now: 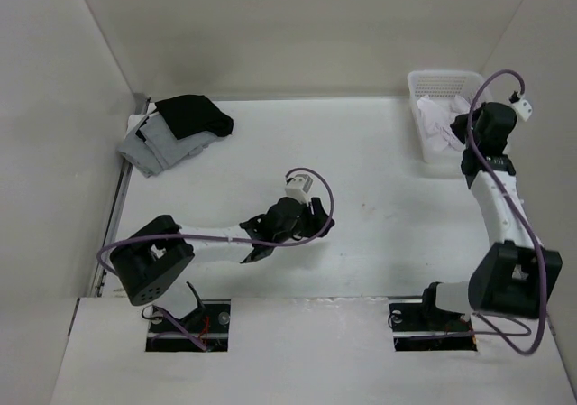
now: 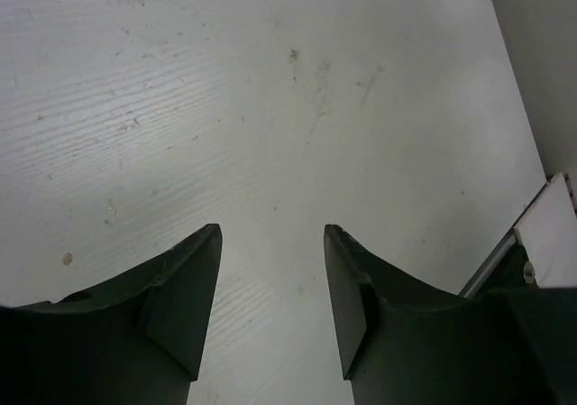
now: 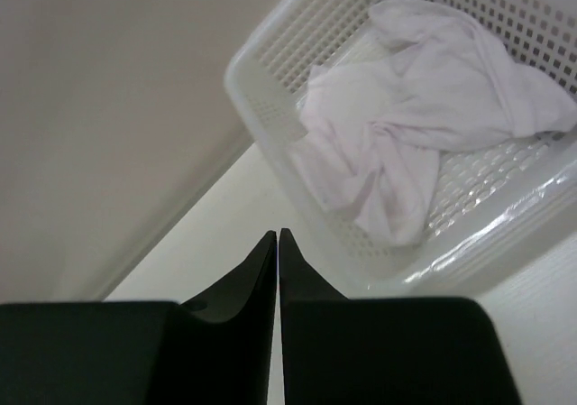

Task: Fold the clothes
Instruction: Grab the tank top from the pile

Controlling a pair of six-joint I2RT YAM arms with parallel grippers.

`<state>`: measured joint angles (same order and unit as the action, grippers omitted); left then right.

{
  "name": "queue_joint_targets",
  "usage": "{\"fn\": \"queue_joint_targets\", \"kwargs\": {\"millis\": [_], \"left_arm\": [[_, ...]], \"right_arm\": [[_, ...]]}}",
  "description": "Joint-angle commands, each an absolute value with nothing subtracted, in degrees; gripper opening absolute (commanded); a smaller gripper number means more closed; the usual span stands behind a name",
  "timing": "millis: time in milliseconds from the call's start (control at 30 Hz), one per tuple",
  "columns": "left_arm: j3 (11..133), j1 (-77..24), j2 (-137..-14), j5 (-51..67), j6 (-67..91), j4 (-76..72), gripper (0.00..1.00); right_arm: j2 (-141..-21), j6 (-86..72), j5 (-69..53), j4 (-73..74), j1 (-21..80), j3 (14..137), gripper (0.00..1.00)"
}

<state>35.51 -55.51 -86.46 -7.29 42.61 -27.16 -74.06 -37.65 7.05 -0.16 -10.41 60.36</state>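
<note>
The clothes (image 1: pixel 439 121) are one crumpled white garment lying in a white perforated basket (image 1: pixel 442 81) at the back right corner of the table. In the right wrist view the clothes (image 3: pixel 424 121) fill most of the basket (image 3: pixel 288 40). My right gripper (image 3: pixel 278 234) is shut with nothing in it, its tips hovering just outside the basket's near corner. In the top view the right gripper (image 1: pixel 461 133) hangs at the basket's right side. My left gripper (image 2: pixel 270 229) is open and empty over bare table, and sits near the table's middle (image 1: pixel 317 224).
A grey folded garment (image 1: pixel 155 145) with a black garment (image 1: pixel 194 115) on top lies at the back left corner. Walls close the table at the back and on both sides. The table's front edge (image 2: pixel 505 247) shows in the left wrist view.
</note>
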Motion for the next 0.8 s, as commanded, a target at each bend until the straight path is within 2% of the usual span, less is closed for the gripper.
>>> {"fn": "queue_joint_targets", "kwargs": {"millis": [0, 200, 400, 767], "left_arm": [[35.6, -53.8, -87.5, -3.8, 41.7, -33.0, 0.48], [35.8, -49.9, -88.8, -1.1, 42.4, -33.0, 0.48], [36.6, -47.5, -90.4, 0.3, 43.7, -32.4, 0.48], [36.5, -42.8, -90.2, 1.8, 45.6, -31.6, 0.48]], "right_arm": [[-85.1, -34.6, 5.0, 3.9, -12.8, 68.8, 0.11], [-102.8, -32.5, 1.9, 8.8, -14.2, 82.9, 0.37], [-113.0, -32.2, 0.1, 11.9, -13.9, 91.9, 0.52], [-120.7, -31.6, 2.9, 21.1, -13.9, 98.4, 0.53]]}}
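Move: The tank top, the pale cloth in the white bin, lies about 16 cm ahead of the right hand, some 8 cm to its right and roughly 20 cm below. The bin's middle is about 16 cm ahead of that hand and 11 cm to its right, also some 20 cm below. From the left hand, the tank top is about 30 cm ahead, 32 cm to the right and 4 cm lower. Right hand dives some 16 cm and forward towards the binned tank top, tipping down, opening; left drifts forward-left. ##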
